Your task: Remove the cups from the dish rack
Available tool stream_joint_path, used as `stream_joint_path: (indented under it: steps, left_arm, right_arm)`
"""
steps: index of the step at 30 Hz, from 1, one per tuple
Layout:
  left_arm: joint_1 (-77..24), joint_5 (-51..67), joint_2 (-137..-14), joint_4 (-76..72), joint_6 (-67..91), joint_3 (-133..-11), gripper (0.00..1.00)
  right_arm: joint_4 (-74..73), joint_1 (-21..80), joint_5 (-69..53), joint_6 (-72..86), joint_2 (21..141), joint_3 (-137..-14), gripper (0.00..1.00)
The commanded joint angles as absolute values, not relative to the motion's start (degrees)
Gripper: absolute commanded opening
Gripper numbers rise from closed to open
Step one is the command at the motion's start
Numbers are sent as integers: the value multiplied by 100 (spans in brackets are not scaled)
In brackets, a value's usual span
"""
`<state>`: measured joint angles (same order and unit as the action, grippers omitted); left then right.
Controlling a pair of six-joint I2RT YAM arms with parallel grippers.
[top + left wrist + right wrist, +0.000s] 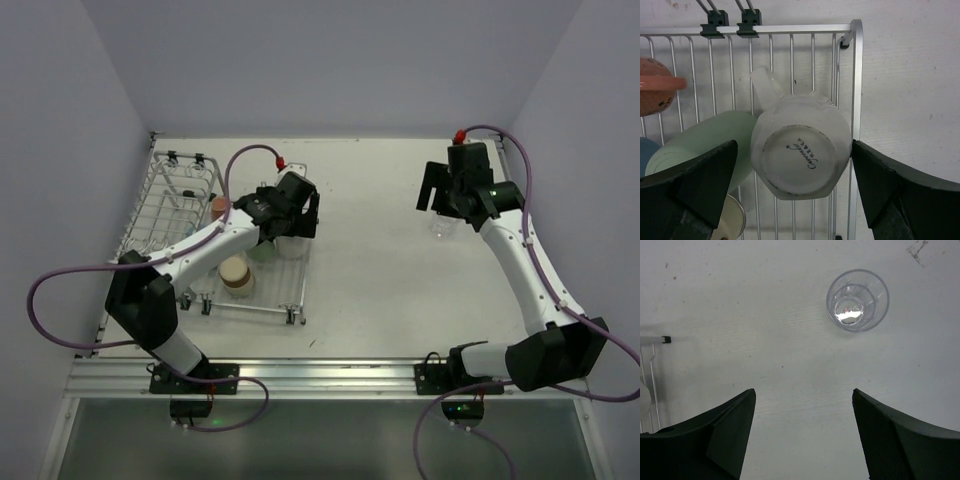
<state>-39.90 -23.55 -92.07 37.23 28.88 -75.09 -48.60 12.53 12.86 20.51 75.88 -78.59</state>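
The silver wire dish rack [150, 210] stands at the left of the table. My left gripper [297, 215] hovers over its right end, open, with its jaws on either side of a white cup [800, 150] that shows its stamped base. The right finger [875, 180] is at the cup's side; the left finger [705, 180] stands apart from it. A pale green cup [705, 142] lies beside the white one. A brown cup [220, 207] and a cream-rimmed cup [237, 275] also sit in the rack. My right gripper [803, 392] is open and empty above the table. A clear cup [857, 300] stands upright just beyond it.
The rack's right rail [856, 100] runs next to the white cup, with bare table to its right. A corner of the rack [650, 365] shows at the left edge of the right wrist view. Grey walls close in the table on three sides.
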Motion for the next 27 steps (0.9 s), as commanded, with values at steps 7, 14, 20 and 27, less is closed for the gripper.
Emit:
stream_joint_path:
  steps: [7, 14, 20, 27]
  left_arm:
    - [-3779, -2022, -9413, 3410, 2813, -7497, 96]
    - [-3779, -1881, -9422, 3419, 2839, -7409, 88]
    - [-3779, -1890, -9492, 3358, 2812, -7383, 68]
    - [-3779, -1960, -9239, 3296, 2795, -7461, 0]
  right_arm:
    - [-4614, 1274, 1160, 2021, 7356, -7673, 80]
    - [-4597, 1274, 1151, 2030, 7321, -7629, 80]
    - [-4588, 1274, 1081, 2057, 7321, -7594, 80]
    - [-4544, 1283, 854, 2030, 7198, -7541, 80]
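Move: The upside-down white mug is just below my open left fingers, its middle some 4 cm lower and practically centred, with the rack's right rail about 4 cm to my right. The green cup lies roughly 7 cm to my left and 1 cm back, and the orange cup about 15 cm to my left and 4 cm farther out. From my idle right hand the mug is some 30 cm left, level ahead, about 13 cm below. With my left hand I sink about 2 cm more, easing a touch forward, so the open fingers straddle the white mug between the green cup and the rack's right rail. As I go down I close them by roughly a fifth until both pads pinch the mug's sides near its upturned base, then I hold there. ##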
